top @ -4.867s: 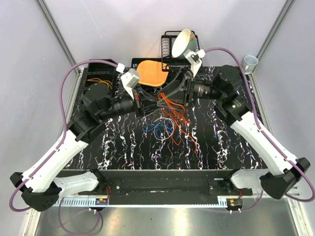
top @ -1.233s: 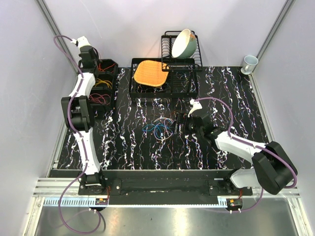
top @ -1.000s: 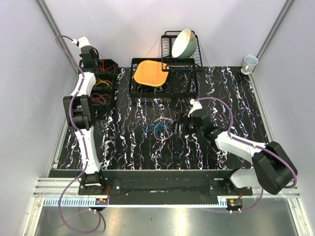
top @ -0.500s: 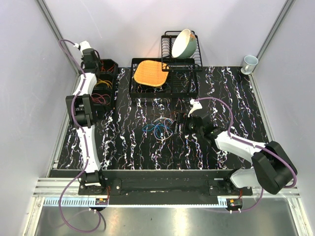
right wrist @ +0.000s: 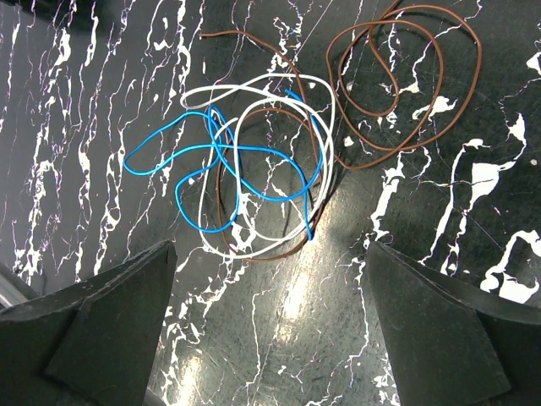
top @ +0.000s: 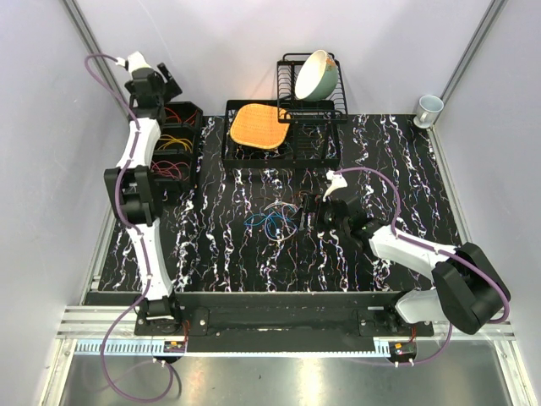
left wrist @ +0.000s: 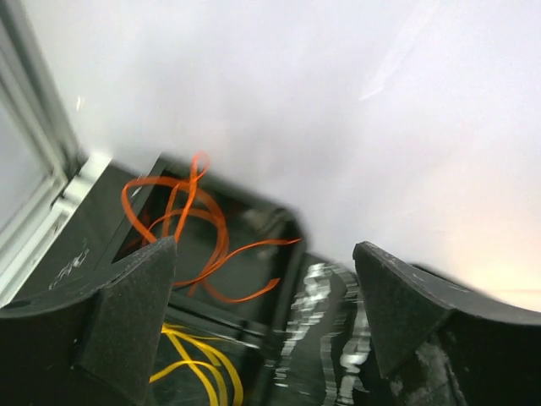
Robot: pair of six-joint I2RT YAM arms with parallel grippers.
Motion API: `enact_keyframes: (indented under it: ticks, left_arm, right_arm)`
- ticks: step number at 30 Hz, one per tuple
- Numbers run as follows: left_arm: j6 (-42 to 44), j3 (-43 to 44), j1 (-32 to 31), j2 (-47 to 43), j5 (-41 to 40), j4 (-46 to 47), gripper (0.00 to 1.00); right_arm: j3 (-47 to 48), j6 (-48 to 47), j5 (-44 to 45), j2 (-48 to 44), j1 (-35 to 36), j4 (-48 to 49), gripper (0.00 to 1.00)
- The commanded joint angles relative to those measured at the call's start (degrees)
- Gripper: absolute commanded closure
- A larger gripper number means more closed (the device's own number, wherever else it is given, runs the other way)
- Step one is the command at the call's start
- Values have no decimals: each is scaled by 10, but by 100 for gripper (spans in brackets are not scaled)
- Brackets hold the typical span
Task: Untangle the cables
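Note:
A tangle of cables (top: 272, 222) lies mid-table: a blue cable (right wrist: 211, 169), a white cable (right wrist: 270, 110) and a brown cable (right wrist: 406, 76) loop over each other. My right gripper (top: 306, 211) sits low just right of the tangle; in its wrist view the right gripper (right wrist: 270, 271) is open and empty. My left gripper (top: 162, 85) is raised over the back of the black bin (top: 196, 127), open with nothing between its fingers (left wrist: 135, 313). An orange cable (left wrist: 194, 224) lies in the bin's back compartment and a yellow cable (left wrist: 199, 368) in the one nearer.
A red cable (top: 169, 167) fills the bin's nearest compartment. Behind the tangle stands a black tray (top: 228, 152) with an orange mat (top: 256, 124), and a dish rack (top: 325, 139) holding a bowl (top: 317, 74). A cup (top: 429, 108) stands back right.
My left gripper went from shut to open above the bin and rose toward the back wall; the orange cable now rests in the bin. The right arm stayed still.

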Motion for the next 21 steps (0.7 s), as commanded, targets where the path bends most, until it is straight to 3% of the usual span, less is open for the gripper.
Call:
enact_keyframes:
  ticks: [1,6,13,21]
  left_arm:
    - [-7,-18,-24,-101,16,8,9]
    - [-12,-90,-54,-181,15,-26,9]
    - [-33,-292,-112,-317,13,-25,9]
    - [-35,-436,-188,-438,-8,-87,14]
  right_arm:
    - [20,3,-8,-1,-2,27,0]
    - [18,3,-8,-4,-3,30,0]
    - [15,4,-6,-6,-3,32,0]
    - [13,11,0,-9,-3,32,0]
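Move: The remaining blue, white and brown cable tangle lies far back and to the right of the open left hand, about 38 cm back, 38 cm right and 23 cm below. Near its way out, the released orange cable is in the far well, about 1 cm ahead, 4 cm right and 19 cm below; the yellow cable is some 9 cm back and 4 cm right, the orange tray 3 cm back and 32 cm right, both about 20 cm down. From the idle right hand the tangle is roughly 2 cm ahead, 8 cm left and 9 cm below. Empty and already clear of the orange cable, the left hand draws back about 17 cm and swings some 16 cm to the right, leaving the far well for the gap between the organizer and the rack with the orange tray, on its way towards the cable tangle. It first climbs roughly 9 cm, then sinks about 7 cm over the second half as the wrist turns some 15 degrees clockwise and ends tipped slightly farther down, fingers still wide open and touching nothing. ##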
